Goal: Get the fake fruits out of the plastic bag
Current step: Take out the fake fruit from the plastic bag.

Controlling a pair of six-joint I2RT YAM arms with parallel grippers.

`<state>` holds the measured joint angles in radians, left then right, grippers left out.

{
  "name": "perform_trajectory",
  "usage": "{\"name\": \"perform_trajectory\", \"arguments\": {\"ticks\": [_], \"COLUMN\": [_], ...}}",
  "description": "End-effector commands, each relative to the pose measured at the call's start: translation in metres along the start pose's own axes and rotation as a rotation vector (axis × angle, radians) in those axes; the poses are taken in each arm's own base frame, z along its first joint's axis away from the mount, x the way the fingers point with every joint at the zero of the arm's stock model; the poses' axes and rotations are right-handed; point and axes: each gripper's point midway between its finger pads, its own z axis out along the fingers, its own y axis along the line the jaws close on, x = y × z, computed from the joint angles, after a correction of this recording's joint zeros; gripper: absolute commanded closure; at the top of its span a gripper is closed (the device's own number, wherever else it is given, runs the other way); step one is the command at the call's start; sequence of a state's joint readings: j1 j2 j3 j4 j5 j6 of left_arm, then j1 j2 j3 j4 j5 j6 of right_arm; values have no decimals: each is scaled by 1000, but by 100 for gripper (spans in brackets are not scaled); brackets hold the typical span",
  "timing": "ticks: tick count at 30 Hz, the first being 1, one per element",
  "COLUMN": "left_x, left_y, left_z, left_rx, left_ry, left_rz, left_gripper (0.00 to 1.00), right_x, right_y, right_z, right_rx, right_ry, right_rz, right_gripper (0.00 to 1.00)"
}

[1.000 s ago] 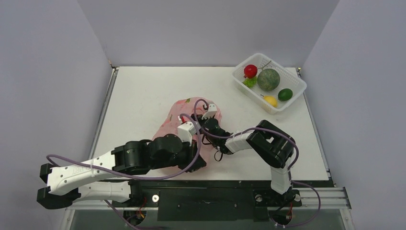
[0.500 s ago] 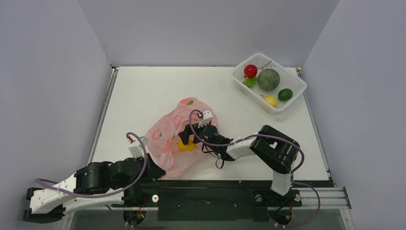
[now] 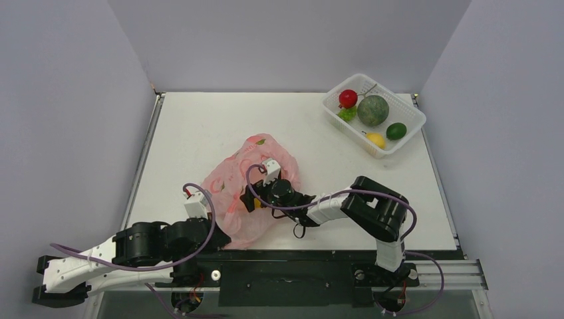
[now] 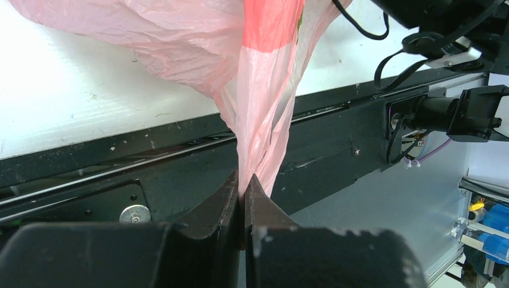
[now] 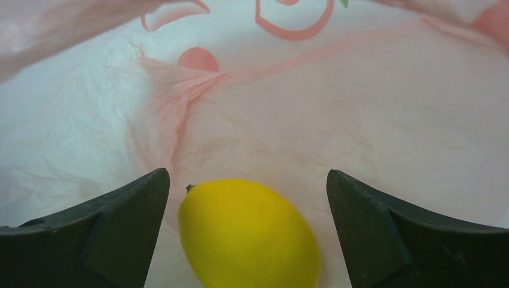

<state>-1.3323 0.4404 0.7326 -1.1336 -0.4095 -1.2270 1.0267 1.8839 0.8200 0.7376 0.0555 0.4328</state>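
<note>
The pink plastic bag [image 3: 233,183] lies crumpled near the table's front edge. My left gripper [image 4: 243,187] is shut on a twisted strand of the bag [image 4: 264,120] and holds it out over the black front rail. In the top view the left gripper [image 3: 221,237] sits at the bag's near corner. My right gripper [image 3: 251,197] reaches into the bag from the right. In the right wrist view the right gripper [image 5: 246,175] is open, with a yellow lemon [image 5: 249,234] lying on the bag's floor between its fingers, apart from both.
A white perforated basket [image 3: 399,100] at the back right holds a red round fruit [image 3: 348,98], a grey-green melon [image 3: 373,110], a dark green oval [image 3: 396,131], a second lemon [image 3: 376,139] and a light-green leafy piece [image 3: 346,113]. The black rail [image 4: 360,138] runs along the table's near edge.
My left arm has drawn back toward the near left with the bag's edge, stretching the bag out. The right gripper has moved left, deeper into the bag.
</note>
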Motion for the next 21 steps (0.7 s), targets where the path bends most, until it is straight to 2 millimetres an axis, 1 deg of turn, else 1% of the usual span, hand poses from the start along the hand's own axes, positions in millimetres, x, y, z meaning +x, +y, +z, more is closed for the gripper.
{"name": "perform_trajectory", "arguments": {"ticks": [1, 3, 6, 8, 9, 10, 11, 12, 13, 14, 15, 16, 17, 18, 19, 20, 21], "left_x": [-6, -7, -9, -9, -10, -9, -10, -9, -11, -10, -11, -12, -13, -14, -15, -15, -17], "left_y": [0, -3, -4, -6, -7, -9, -10, -11, -12, -13, -14, -14, -16, -17, -20, -21, -25], "left_z": [0, 0, 3, 5, 5, 7, 7, 9, 9, 11, 11, 13, 13, 13, 14, 14, 15], "left_rx": [2, 13, 8, -1, -2, -11, -13, -22, -22, -30, -30, -35, -32, -30, -23, -19, -11], "left_ry": [-33, -39, -50, -48, -48, -44, -43, -40, -45, -43, -48, -49, -54, -57, -61, -63, -68], "left_rz": [-12, -17, -14, -2, 4, 13, 20, 29, 34, 40, 45, 48, 50, 50, 50, 50, 53], "left_gripper": [100, 100, 100, 100, 100, 100, 100, 100, 100, 100, 100, 100, 100, 100, 100, 100, 100], "right_x": [5, 16, 24, 20, 14, 10, 0, -2, -11, -15, -23, -26, -37, -39, -48, -46, -58], "right_y": [14, 11, 7, 8, 11, 13, 17, 18, 22, 24, 27, 28, 32, 33, 37, 37, 41], "right_z": [4, 2, 2, 1, -1, -2, -4, -6, -10, -12, -18, -21, -27, -31, -38, -43, -51], "right_rx": [-40, -20, 4, 5, 1, -1, -9, -11, -18, -22, -26, -31, -39, -47, -60, -70, -84], "right_ry": [11, 35, 62, 55, 42, 36, 19, 22, 13, 8, -2, -5, -21, -20, -33, -30, -61], "right_rz": [-40, -67, -88, -93, -95, -100, -99, -104, -105, -108, -107, -106, -103, -104, -102, -104, -98], "right_gripper": [0, 1, 5, 10, 16, 20, 27, 32, 43, 49, 60, 66, 74, 78, 85, 88, 95]}}
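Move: Inside the plastic bag, the yellow fruit lies about 3 cm below the right hand and 2 cm back from it, with no clear offset to either side. The bag's middle is some 3 cm ahead of that hand and 3 cm lower; the white basket is roughly 27 cm ahead and 37 cm to its right, 3 cm lower. From the left hand, which holds the bag's edge, the fruit is about 10 cm ahead, 8 cm right and 12 cm below. Sinking about 3 cm and drawing back 2 cm inside the bag, the wide-open right hand comes down around the yellow fruit, closes its fingers on its two sides, then turns upward and rises some 5 cm with the fruit gripped. The left hand keeps its pinch on the bag, easing slightly down, forward and to the right. ##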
